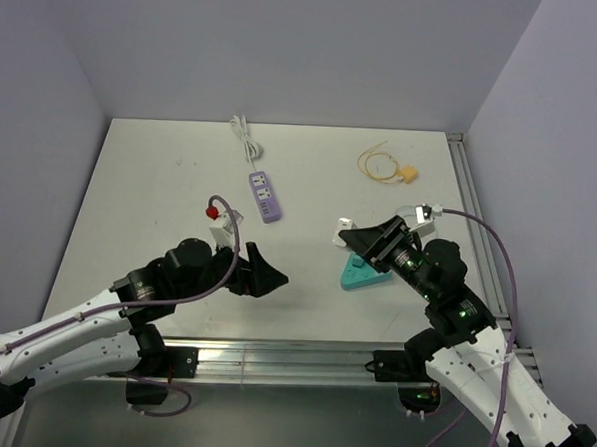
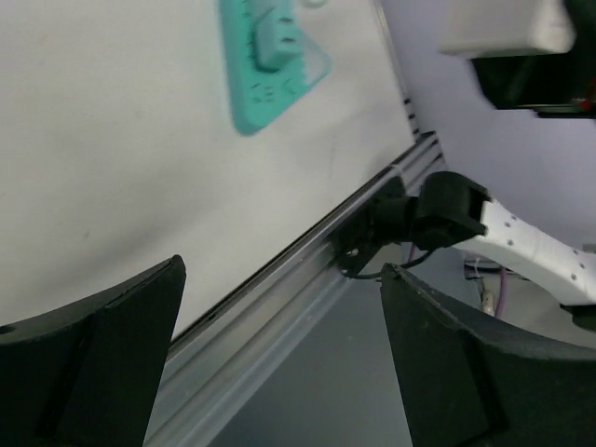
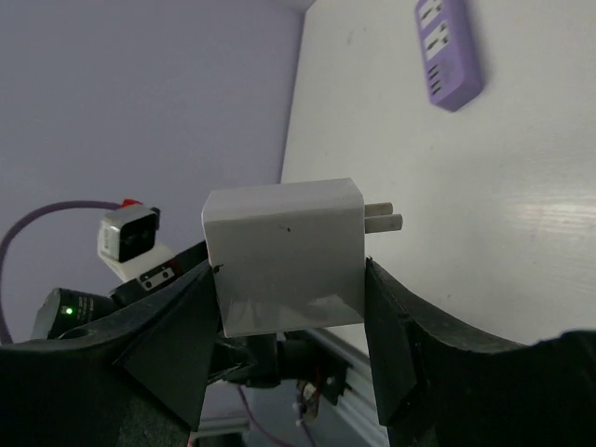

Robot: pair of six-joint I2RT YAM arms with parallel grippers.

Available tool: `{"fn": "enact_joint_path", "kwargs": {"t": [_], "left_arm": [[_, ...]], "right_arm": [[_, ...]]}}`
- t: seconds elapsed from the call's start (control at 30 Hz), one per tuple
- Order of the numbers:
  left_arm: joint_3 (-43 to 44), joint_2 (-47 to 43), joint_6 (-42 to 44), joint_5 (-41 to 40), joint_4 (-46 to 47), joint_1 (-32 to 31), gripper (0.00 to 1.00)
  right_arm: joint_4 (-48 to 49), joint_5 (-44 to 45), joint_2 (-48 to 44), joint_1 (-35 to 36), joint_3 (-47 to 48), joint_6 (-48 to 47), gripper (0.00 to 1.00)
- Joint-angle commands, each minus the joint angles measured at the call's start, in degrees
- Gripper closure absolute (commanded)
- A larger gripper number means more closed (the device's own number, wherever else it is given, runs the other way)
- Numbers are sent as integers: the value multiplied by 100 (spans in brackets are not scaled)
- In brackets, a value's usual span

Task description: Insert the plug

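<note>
My right gripper [image 1: 358, 242] [image 3: 287, 279] is shut on a white blocky plug [image 3: 284, 256] [image 1: 345, 232] whose two metal prongs [image 3: 384, 218] point out sideways. It hangs well above a teal triangular socket strip [image 1: 364, 277] [image 2: 270, 65]. The same white plug [image 2: 503, 28] shows at the top right of the left wrist view. A small yellow-tan block on a looped yellow cable [image 1: 408, 173] lies at the back right. My left gripper [image 1: 261, 272] [image 2: 279, 372] is open, nothing between its fingers, well above the table's near edge.
A purple power strip [image 1: 265, 197] [image 3: 449, 51] lies mid-table with its white cord [image 1: 245, 136] running toward the back wall. The metal rail [image 2: 307, 279] borders the table's near edge. Purple walls close in the back and both sides.
</note>
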Motion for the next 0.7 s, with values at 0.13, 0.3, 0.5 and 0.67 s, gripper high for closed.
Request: {"fn": "enact_joint_path", "kwargs": {"t": [0.13, 0.3, 0.5, 0.67], "left_arm": [[-489, -792, 1511, -1116, 2795, -895, 8], [-1077, -819, 2503, -995, 4212, -1088, 7], [-1263, -697, 3075, -1250, 5040, -1238, 7], [-1315, -600, 3347, -1390, 5286, -1334, 7]], "right_arm": [[1523, 11, 258, 821, -71, 836, 100], [2138, 486, 477, 1569, -150, 1285, 100], [2879, 907, 776, 2227, -230, 1787, 100], [2765, 1820, 900, 2694, -177, 2024, 100]]}}
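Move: The white plug, already pinched in the right hand, hangs about 17 cm to the right of the open left gripper, some 6 cm farther forward and 6 cm higher. From the right hand, the left gripper it is being carried to is therefore about 17 cm left, 6 cm back and 6 cm lower. The teal tray lies about 6 cm ahead, 6 cm right and 25 cm below the right hand; the purple power strip is roughly 27 cm ahead, 20 cm left and equally low. The white plug rides left in the right fingers' unchanged grip, about 9 cm and some 4 cm back towards the left gripper, rising slightly and rolling so its left side comes up. To meet it, the empty left hand rises about 10 cm nearly on the spot, fingers staying wide open, and tips up some 45 degrees until they point roughly level at the plug. ##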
